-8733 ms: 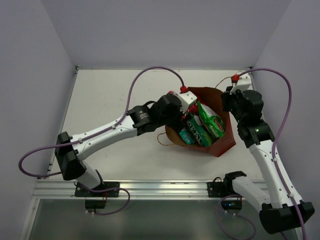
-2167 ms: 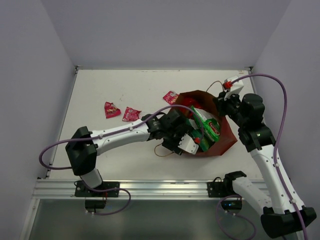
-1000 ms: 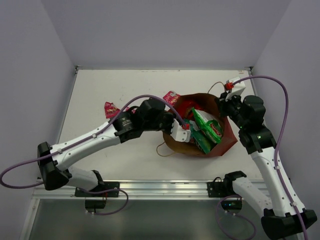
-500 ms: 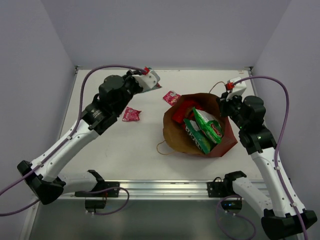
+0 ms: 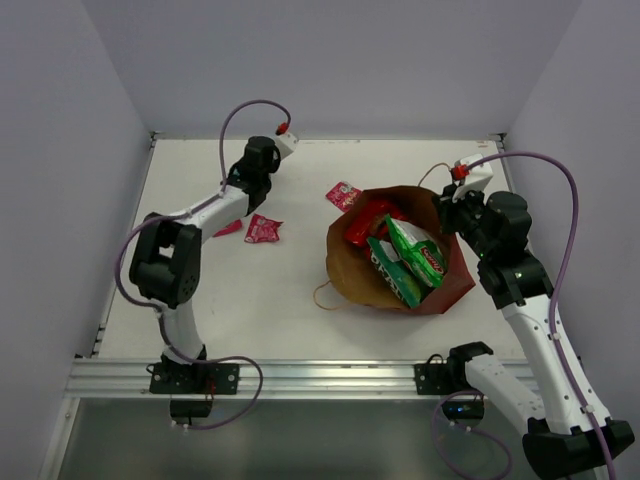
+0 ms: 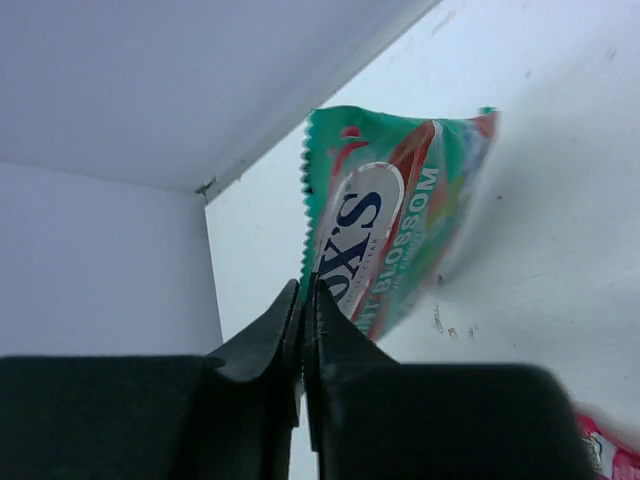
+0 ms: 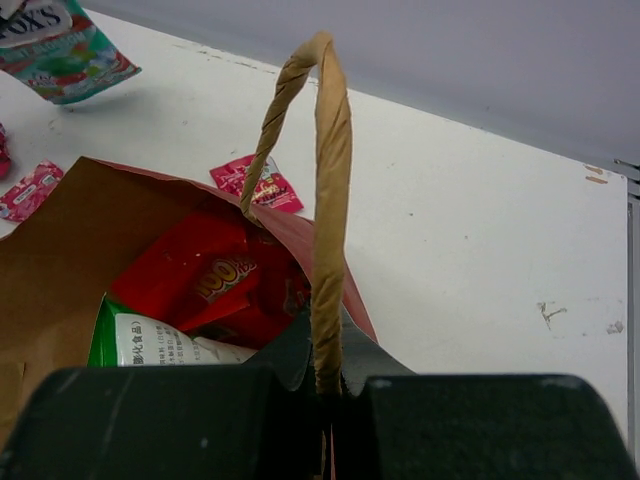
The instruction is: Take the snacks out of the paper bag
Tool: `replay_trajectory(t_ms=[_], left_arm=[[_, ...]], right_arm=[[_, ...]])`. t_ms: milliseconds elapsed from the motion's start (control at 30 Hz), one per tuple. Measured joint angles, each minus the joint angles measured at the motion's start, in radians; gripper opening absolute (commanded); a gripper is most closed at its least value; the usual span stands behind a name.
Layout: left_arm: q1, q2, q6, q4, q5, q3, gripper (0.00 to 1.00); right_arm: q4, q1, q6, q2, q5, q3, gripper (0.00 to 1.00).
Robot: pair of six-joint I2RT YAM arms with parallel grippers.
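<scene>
The brown paper bag [image 5: 440, 285] lies open at the right, its mouth facing up. Inside it are a red packet [image 5: 368, 218] and two green-and-white packets [image 5: 415, 250]; they also show in the right wrist view [image 7: 200, 280]. My right gripper [image 7: 330, 375] is shut on the bag's twine handle [image 7: 328, 200] at the bag's far right rim [image 5: 447, 210]. My left gripper [image 6: 308, 285] is shut on the edge of the flat teal packet [image 6: 390, 220] and holds it just above the table at the far left; from above, the arm [image 5: 250, 180] hides that packet.
Three small pink-red packets lie on the table: one by the bag's far left rim [image 5: 343, 194], two left of it [image 5: 263, 230] [image 5: 228, 228]. The back wall and the left wall stand close to my left gripper. A second twine handle [image 5: 322, 290] lies at the bag's near left.
My left arm has left the bag with the teal packet, swung to the far left of the table and lowered it there. The right gripper and the bag have stayed put.
</scene>
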Motion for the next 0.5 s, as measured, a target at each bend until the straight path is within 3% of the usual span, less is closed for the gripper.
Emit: replay_trajectory(t_ms=[67, 100, 200, 333, 500], left_arm=[[0.017, 0.074, -0.016, 0.029, -0.023, 0.003, 0.36], [0.024, 0.1, -0.024, 0.034, -0.03, 0.008, 0.63], [0.026, 0.124, -0.084, 0.014, -0.033, 0.036, 0.92], [-0.016, 0.009, -0.206, -0.002, 0.002, 0.017, 0.93], [-0.185, -0.333, -0.378, -0.066, 0.073, -0.088, 1.0]], right_arm=[[0.0, 0.0, 0.0, 0.0, -0.001, 0.0, 0.01], [0.0, 0.0, 0.0, 0.0, -0.001, 0.0, 0.02], [0.0, 0.0, 0.001, 0.0, -0.001, 0.0, 0.02], [-0.001, 0.0, 0.0, 0.0, -0.001, 0.0, 0.02], [0.0, 0.0, 0.0, 0.0, -0.001, 0.0, 0.02]])
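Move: Hanging from the left hand's shut fingers is the teal snack packet; the bare patch it goes to, near the table's far left corner, is about 16 cm ahead, 13 cm left and 19 cm below. On the table, one red packet lies some 8 cm back and 2 cm right, another 4 cm back and 10 cm left, a pink packet 5 cm ahead and 25 cm right. From the right hand, that patch is roughly 38 cm ahead, 56 cm left and 31 cm down. Dipping some 5 cm with a slight reach forward, the left hand swings its fingers wide open and lets go of the teal packet short of the patch. The hand then turns back, rising about 14 cm while drawing back and to its right, away from the packet, its left side rolling down some 25 degrees. The right hand stays still, keeping its pinch on the bag's handle. ##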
